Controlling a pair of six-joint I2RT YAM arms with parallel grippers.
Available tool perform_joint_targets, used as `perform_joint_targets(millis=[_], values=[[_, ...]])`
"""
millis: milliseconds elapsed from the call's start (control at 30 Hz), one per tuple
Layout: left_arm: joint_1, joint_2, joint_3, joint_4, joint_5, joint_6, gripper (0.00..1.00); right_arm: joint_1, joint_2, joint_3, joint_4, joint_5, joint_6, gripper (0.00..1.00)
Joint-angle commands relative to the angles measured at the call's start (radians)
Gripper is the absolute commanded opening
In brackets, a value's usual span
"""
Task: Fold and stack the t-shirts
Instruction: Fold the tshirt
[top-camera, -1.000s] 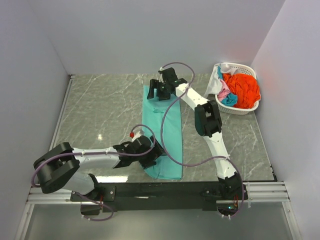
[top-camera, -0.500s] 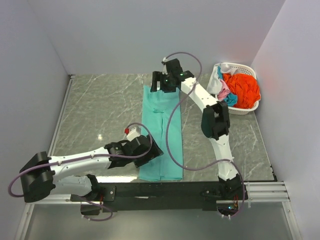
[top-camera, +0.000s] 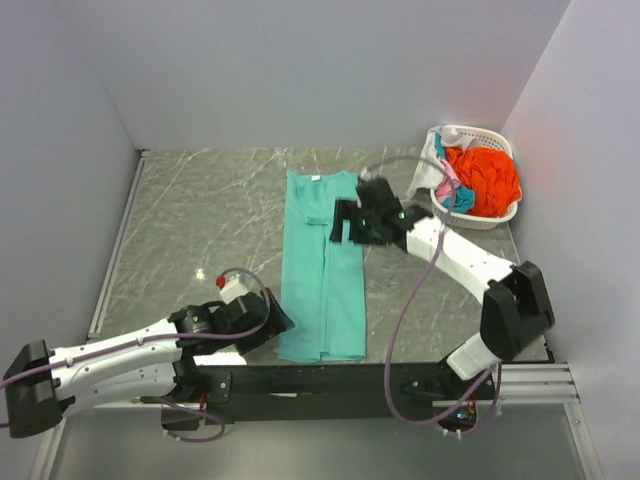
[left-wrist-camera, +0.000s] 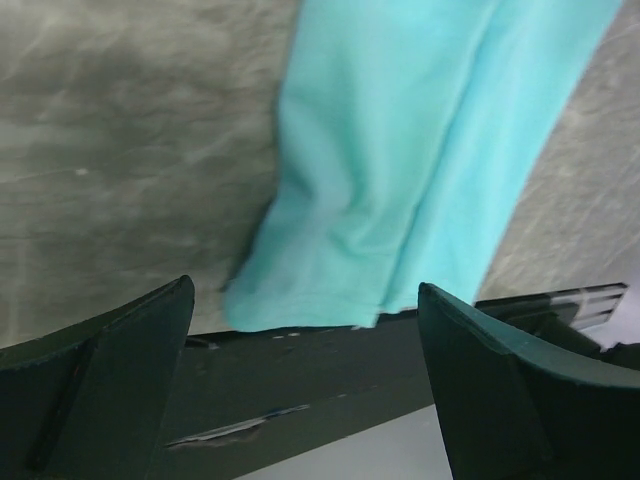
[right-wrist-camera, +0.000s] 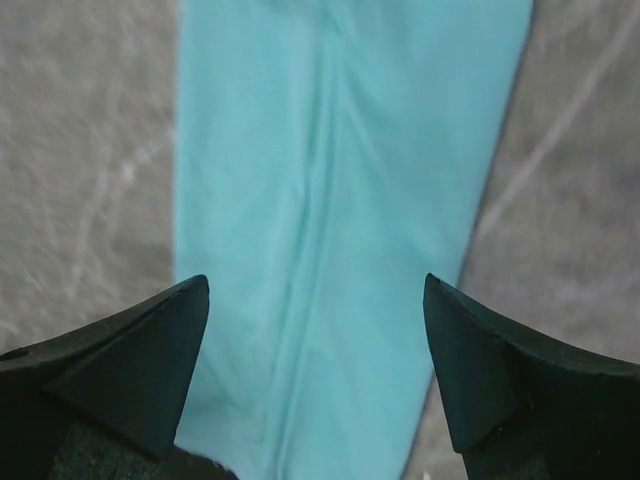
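Note:
A teal-green t-shirt (top-camera: 322, 270) lies flat on the marble table as a long narrow strip, running from the far middle to the near edge. My left gripper (top-camera: 272, 322) is open and empty, low beside the strip's near left corner. In the left wrist view the hem of the teal t-shirt (left-wrist-camera: 420, 150) lies just beyond the gripper (left-wrist-camera: 305, 292). My right gripper (top-camera: 340, 222) hovers open over the strip's upper right part. The right wrist view shows the teal cloth (right-wrist-camera: 340, 150) spread under the gripper (right-wrist-camera: 315, 287), with nothing held.
A white latticed basket (top-camera: 482, 222) stands at the far right, holding an orange-red t-shirt (top-camera: 485, 175), a pink one (top-camera: 448, 183), a blue one (top-camera: 460, 200) and white cloth (top-camera: 428, 160). A black rail (top-camera: 330, 380) runs along the near edge. Walls close in left, back and right.
My right arm has come back from the shirt's far end to above its upper middle, jaws slightly wider. My left arm has drawn back leftward off the shirt's near left edge.

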Motion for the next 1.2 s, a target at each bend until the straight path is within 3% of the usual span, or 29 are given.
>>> perform_joint_targets(millis=[0,133,233,300,600,800,1167], values=[[-0.004,-0.042,-0.058,0.017,0.042,0.005,0.99,0.033,-0.136,-0.173,0.087,0.061,0.126,0.93],[-0.004,-0.028,-0.08,-0.005,0.091,0.0,0.98,0.053,-0.227,-0.289,0.03,0.099,0.124,0.93],[-0.004,-0.027,-0.106,-0.011,0.102,-0.019,0.83,0.055,-0.307,-0.392,0.021,0.097,0.12,0.93],[-0.002,-0.03,-0.147,0.087,0.142,-0.01,0.72,0.053,-0.354,-0.473,0.055,0.084,0.1,0.93],[-0.005,0.073,-0.158,0.167,0.244,0.013,0.44,0.055,-0.433,-0.573,0.03,0.04,0.08,0.93],[-0.005,0.07,-0.167,0.176,0.234,0.006,0.38,0.082,-0.441,-0.602,0.03,-0.049,0.063,0.9],[-0.005,0.061,-0.173,0.184,0.2,-0.003,0.22,0.281,-0.525,-0.702,-0.053,-0.048,0.143,0.89]])
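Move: For the left hand, the t-shirt's near-left corner is about 4 cm back, level left-to-right, and 6 cm down. The end of the middle crease lies at the same depth, some 14 cm to the right. The right hand is open and heads for the near-right corner, about 28 cm back, 5 cm right and 13 cm below. From this right hand the crease end is equally far back, 9 cm left, and the near-left corner 20 cm left. Down and back about 5 cm, fingers tipping some 10 degrees steeper, the left hand settles on the t-shirt's near-left corner and closes from wide open, pinching the cloth between its fingertips. Meanwhile the right hand, staying open, sweeps back some 20 cm and sinks about 10, drifting slightly right, along the shirt towards its near-right corner; late on it turns about 10 degrees counter-clockwise. ##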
